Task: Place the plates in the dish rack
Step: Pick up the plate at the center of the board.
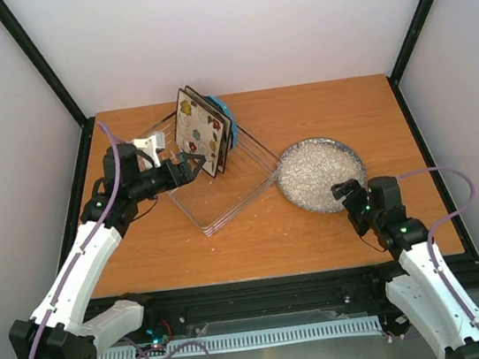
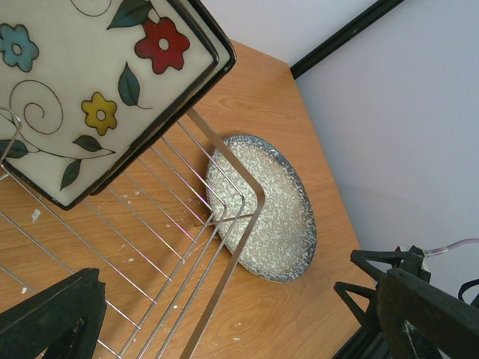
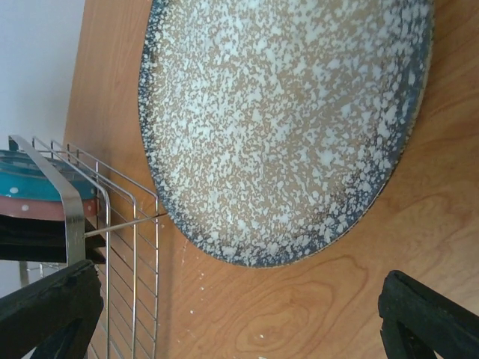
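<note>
Two square cream plates (image 1: 200, 131) (image 2: 82, 97) with coloured flowers stand on edge in the wire dish rack (image 1: 225, 206) (image 2: 224, 247) (image 3: 112, 262). A blue dotted plate (image 1: 227, 117) (image 3: 37, 176) stands behind them. The round grey speckled plate (image 1: 321, 174) (image 2: 273, 213) (image 3: 284, 127) lies flat on the table, its rim at the rack's right corner. My left gripper (image 1: 186, 167) (image 2: 239, 307) is open over the rack, just in front of the square plates, holding nothing. My right gripper (image 1: 348, 193) (image 3: 239, 310) is open at the near edge of the grey plate, empty.
The wooden table (image 1: 257, 244) carries only the rack and the grey plate. White walls and black frame posts (image 1: 35, 61) close it in at left, right and back. Bare wood lies between the rack and the near edge.
</note>
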You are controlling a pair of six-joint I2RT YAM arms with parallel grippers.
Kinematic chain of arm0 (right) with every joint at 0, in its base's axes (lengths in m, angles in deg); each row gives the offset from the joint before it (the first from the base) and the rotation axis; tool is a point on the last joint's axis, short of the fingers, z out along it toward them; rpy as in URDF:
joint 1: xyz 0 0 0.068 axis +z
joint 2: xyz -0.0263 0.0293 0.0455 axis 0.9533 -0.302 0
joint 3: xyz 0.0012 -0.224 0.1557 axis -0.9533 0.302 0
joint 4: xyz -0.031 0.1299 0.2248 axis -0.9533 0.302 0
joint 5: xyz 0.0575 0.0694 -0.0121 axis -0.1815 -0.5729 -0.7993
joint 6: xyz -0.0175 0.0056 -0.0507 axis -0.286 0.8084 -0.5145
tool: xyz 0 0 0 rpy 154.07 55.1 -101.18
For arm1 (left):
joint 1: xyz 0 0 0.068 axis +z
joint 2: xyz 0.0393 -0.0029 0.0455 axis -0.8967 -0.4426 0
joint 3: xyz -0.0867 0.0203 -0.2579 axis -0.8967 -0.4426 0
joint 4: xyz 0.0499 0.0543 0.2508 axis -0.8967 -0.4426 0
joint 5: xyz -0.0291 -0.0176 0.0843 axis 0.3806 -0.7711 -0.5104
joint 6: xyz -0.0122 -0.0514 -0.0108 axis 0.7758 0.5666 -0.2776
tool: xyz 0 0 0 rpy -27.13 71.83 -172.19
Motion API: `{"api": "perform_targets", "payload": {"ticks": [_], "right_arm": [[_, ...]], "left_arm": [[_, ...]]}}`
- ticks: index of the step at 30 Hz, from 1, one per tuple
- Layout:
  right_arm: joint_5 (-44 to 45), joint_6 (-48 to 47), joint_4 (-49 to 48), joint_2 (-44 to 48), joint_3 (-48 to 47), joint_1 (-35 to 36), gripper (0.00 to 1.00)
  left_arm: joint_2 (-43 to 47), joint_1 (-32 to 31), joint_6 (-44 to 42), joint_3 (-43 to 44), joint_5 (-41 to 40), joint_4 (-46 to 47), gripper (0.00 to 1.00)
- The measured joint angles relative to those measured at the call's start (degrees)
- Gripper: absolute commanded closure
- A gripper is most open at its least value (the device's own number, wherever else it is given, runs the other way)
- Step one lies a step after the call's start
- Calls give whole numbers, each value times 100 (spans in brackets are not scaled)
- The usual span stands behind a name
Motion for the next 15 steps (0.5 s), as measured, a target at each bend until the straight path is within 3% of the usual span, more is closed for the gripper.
{"api": "perform_targets", "payload": {"ticks": [15], "right_arm": [[-175,1040,-1512,649,1897,-55,0]], "left_arm": [[-20,0,-271,101,-348,-385,0]]}}
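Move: The speckled round plate lies about 9 cm ahead of the right hand and 5 cm to its left, some 11 cm below. The dish rack's middle stands about 15 cm ahead and 31 cm left of that hand, with the square plates upright in it, roughly 21 cm ahead and 31 cm left. From the left hand the speckled plate is about 28 cm to the right, 3 cm farther out and 27 cm lower. Lower the right gripper about 7 cm almost straight down beside the speckled plate's near rim, easing back about 1 cm as it sinks. Keep the fingers wide open and roll the wrist some 10 degrees, the hand's left side rising, with a slight clockwise turn, bringing the open gap down towards rim height without gripping yet. ##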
